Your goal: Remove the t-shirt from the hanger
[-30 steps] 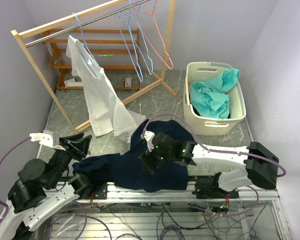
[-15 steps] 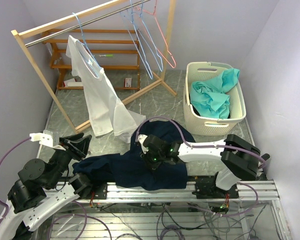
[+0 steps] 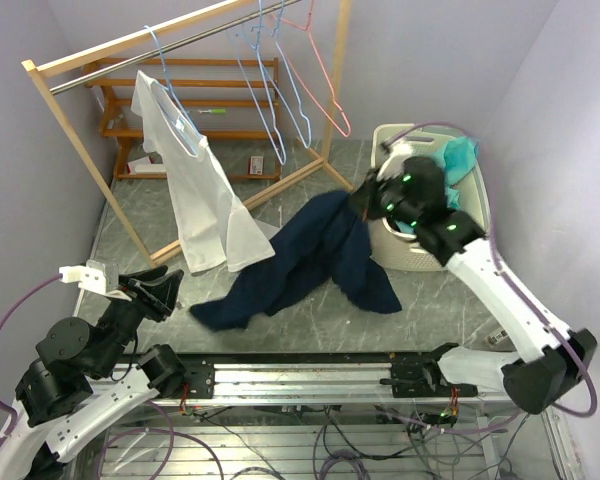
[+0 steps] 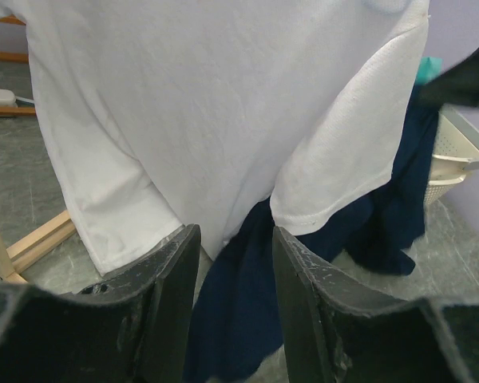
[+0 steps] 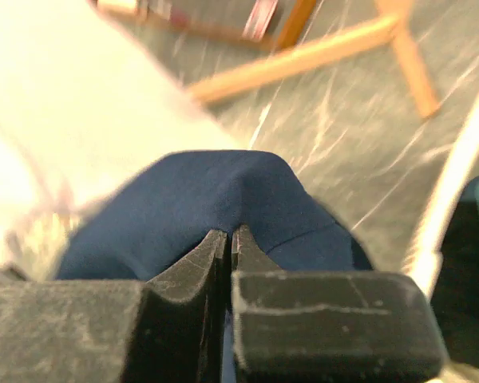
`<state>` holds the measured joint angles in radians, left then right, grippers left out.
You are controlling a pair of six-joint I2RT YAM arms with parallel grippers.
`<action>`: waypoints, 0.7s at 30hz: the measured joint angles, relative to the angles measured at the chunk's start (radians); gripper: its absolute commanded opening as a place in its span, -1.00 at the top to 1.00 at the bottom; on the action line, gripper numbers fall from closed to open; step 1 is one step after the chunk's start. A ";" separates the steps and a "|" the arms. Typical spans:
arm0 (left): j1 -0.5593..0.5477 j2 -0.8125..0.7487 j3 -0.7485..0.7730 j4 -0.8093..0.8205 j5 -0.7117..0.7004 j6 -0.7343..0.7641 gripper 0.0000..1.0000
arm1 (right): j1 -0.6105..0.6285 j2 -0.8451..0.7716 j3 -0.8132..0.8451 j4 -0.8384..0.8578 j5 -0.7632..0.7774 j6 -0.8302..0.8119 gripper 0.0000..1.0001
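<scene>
A white t-shirt [image 3: 195, 185] hangs on a light blue hanger [image 3: 175, 100] on the wooden rack's rail; it fills the left wrist view [image 4: 207, 104]. A navy t-shirt [image 3: 310, 255] is off any hanger, lifted at one end and trailing to the floor. My right gripper [image 3: 365, 203] is shut on the navy shirt [image 5: 215, 199] and holds it up beside the basket. My left gripper [image 4: 233, 247] is open and empty at the near left, pointing at the white shirt's hem.
A cream laundry basket [image 3: 392, 240] with teal clothes [image 3: 425, 190] stands at the right. The wooden rack [image 3: 70, 110] carries several empty wire hangers [image 3: 290, 80]. The rack's base beams [image 3: 290, 180] lie on the grey marble floor.
My right arm has swung up and to the right, dragging the navy shirt from the near edge toward the basket. The left arm has not moved.
</scene>
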<state>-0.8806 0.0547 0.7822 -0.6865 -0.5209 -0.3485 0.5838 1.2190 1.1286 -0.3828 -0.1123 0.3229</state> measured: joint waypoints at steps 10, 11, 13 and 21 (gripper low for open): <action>0.000 0.000 0.000 0.000 0.000 0.000 -0.04 | -0.391 0.040 0.391 -0.058 -0.048 0.119 1.00; 0.000 0.000 0.000 0.000 0.000 0.000 -0.04 | -0.414 0.069 0.433 -0.065 -0.058 0.138 1.00; 0.000 0.000 0.000 0.000 0.000 0.000 -0.04 | -0.445 0.129 0.520 -0.083 -0.065 0.166 1.00; 0.000 -0.001 0.000 0.000 0.000 0.000 -0.04 | -0.493 0.426 1.136 -0.185 -0.004 0.238 1.00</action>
<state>-0.8806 0.0540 0.7822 -0.6861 -0.5205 -0.3481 0.0906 1.6447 2.2646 -0.5678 -0.1162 0.5613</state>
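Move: The laundry basket, where the navy t-shirt in the right gripper is bound, stands about 22 cm to the right, 13 cm farther out and some 17 cm below; the teal t-shirt lies inside it, a few centimetres right of its middle. The red hanger hangs roughly 10 cm ahead, 7 cm left and 28 cm higher. The white t-shirt is some 34 cm left, 3 cm ahead, about level. From the left gripper the basket lies about 62 cm right, 28 cm ahead, 22 cm lower. Keep the right gripper shut on the navy t-shirt and lift it fast, about 30 cm up, while swinging some 15 cm right and 15 cm forward, passing to the right of the red hanger to end high above the basket's left side. Turn the wrist about 30 degrees clockwise on the way, tipping the fingers up and raising the hand's left side. ##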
